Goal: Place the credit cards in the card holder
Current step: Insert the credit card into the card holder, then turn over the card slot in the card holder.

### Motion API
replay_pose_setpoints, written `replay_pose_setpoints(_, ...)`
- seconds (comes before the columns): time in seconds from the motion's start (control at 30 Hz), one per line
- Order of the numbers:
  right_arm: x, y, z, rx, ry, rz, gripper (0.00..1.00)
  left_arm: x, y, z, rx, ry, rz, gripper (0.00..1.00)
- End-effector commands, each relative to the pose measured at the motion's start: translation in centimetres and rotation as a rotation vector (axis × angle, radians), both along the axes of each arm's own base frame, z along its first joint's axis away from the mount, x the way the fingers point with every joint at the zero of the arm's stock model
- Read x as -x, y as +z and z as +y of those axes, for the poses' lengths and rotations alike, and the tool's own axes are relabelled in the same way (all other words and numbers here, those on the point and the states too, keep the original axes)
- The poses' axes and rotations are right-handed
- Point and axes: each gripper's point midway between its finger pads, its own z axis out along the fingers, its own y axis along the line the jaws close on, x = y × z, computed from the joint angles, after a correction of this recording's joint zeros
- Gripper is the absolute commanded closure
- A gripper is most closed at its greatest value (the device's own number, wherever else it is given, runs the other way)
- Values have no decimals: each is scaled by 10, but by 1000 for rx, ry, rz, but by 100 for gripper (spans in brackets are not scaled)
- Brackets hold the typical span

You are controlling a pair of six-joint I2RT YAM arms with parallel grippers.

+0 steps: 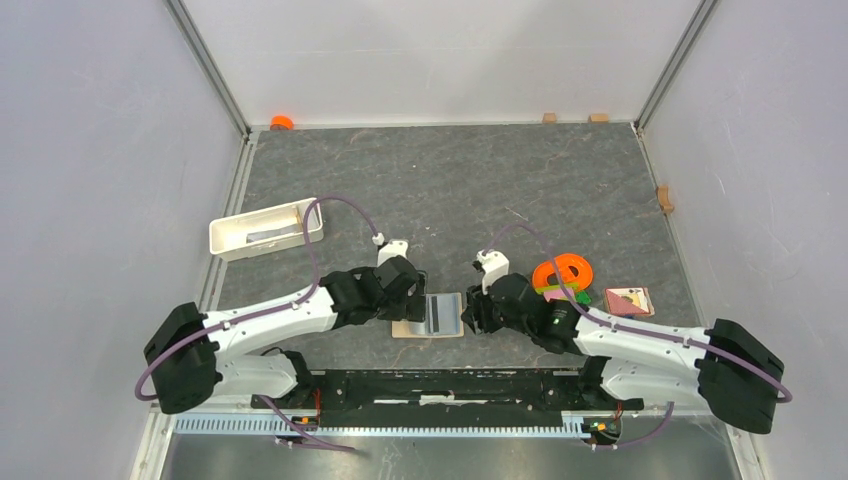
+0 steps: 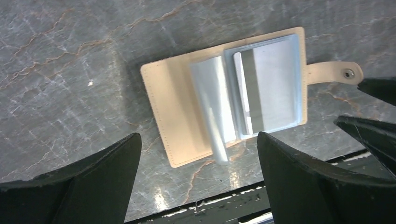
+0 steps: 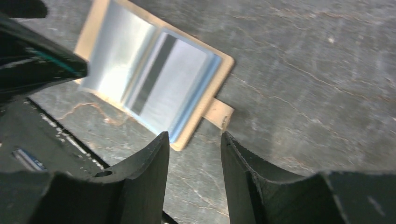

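The card holder [image 1: 432, 316] lies open on the table between both arms, beige with see-through pockets [image 2: 212, 98]. A grey credit card with a dark stripe [image 2: 268, 86] sits inside its right pocket, also seen in the right wrist view as the grey card [image 3: 173, 81]. My left gripper [image 2: 198, 140] hovers open at the holder's [image 2: 163, 102] near edge, holding nothing. My right gripper [image 3: 194, 137] stands open beside the snap tab [image 3: 219, 113], with nothing between its fingers. A pale credit card with reddish print [image 1: 628, 300] lies to the right.
A white tray [image 1: 228, 236] stands at the left with a greyish flat piece in it. An orange ring-shaped toy [image 1: 563, 272] with small coloured bricks sits right of the right gripper [image 1: 468, 314]. Small wooden blocks [image 1: 664, 198] line the far and right walls.
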Motion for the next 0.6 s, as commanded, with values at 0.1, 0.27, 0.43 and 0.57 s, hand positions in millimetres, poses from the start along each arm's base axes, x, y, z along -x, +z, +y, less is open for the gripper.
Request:
replay_pose_setpoints(0.1,2,28,47,-145,90,-13,49,-3,-16,15,-32,35,8,0)
replay_pose_setpoints(0.27,1,17,52,-141,76,21,51,-1,-30,8,82,43,75,0)
replay_pose_setpoints(0.43,0,6,50,-126,46,43,52,-2,-29,5,151,43,66,0)
replay_pose_setpoints(0.57,0,1,51,-126,45,56,55,-2,-31,9,156,54,67,13)
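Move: The holder's left cover lies about 2 cm ahead of the left hand, level sideways, 6 cm below. The clear flap stands 3 cm to this hand's right and 2 cm ahead; the striped card in the right pocket is about 7 cm right and 2 cm ahead. From the right hand, that card is roughly 6 cm left, 2 cm ahead and 4 cm below; the strap is 3 cm ahead, level sideways. Bring the wide-open left gripper down about 5 cm and a little left over the card holder's left cover, so its fingers straddle the cover between its outer edge and the clear flap; ease slightly back up and right at the end. Meanwhile carry the half-open right gripper about 3.5 cm left towards the pocketed card, rising slightly before sinking above the pocket's near right corner. ##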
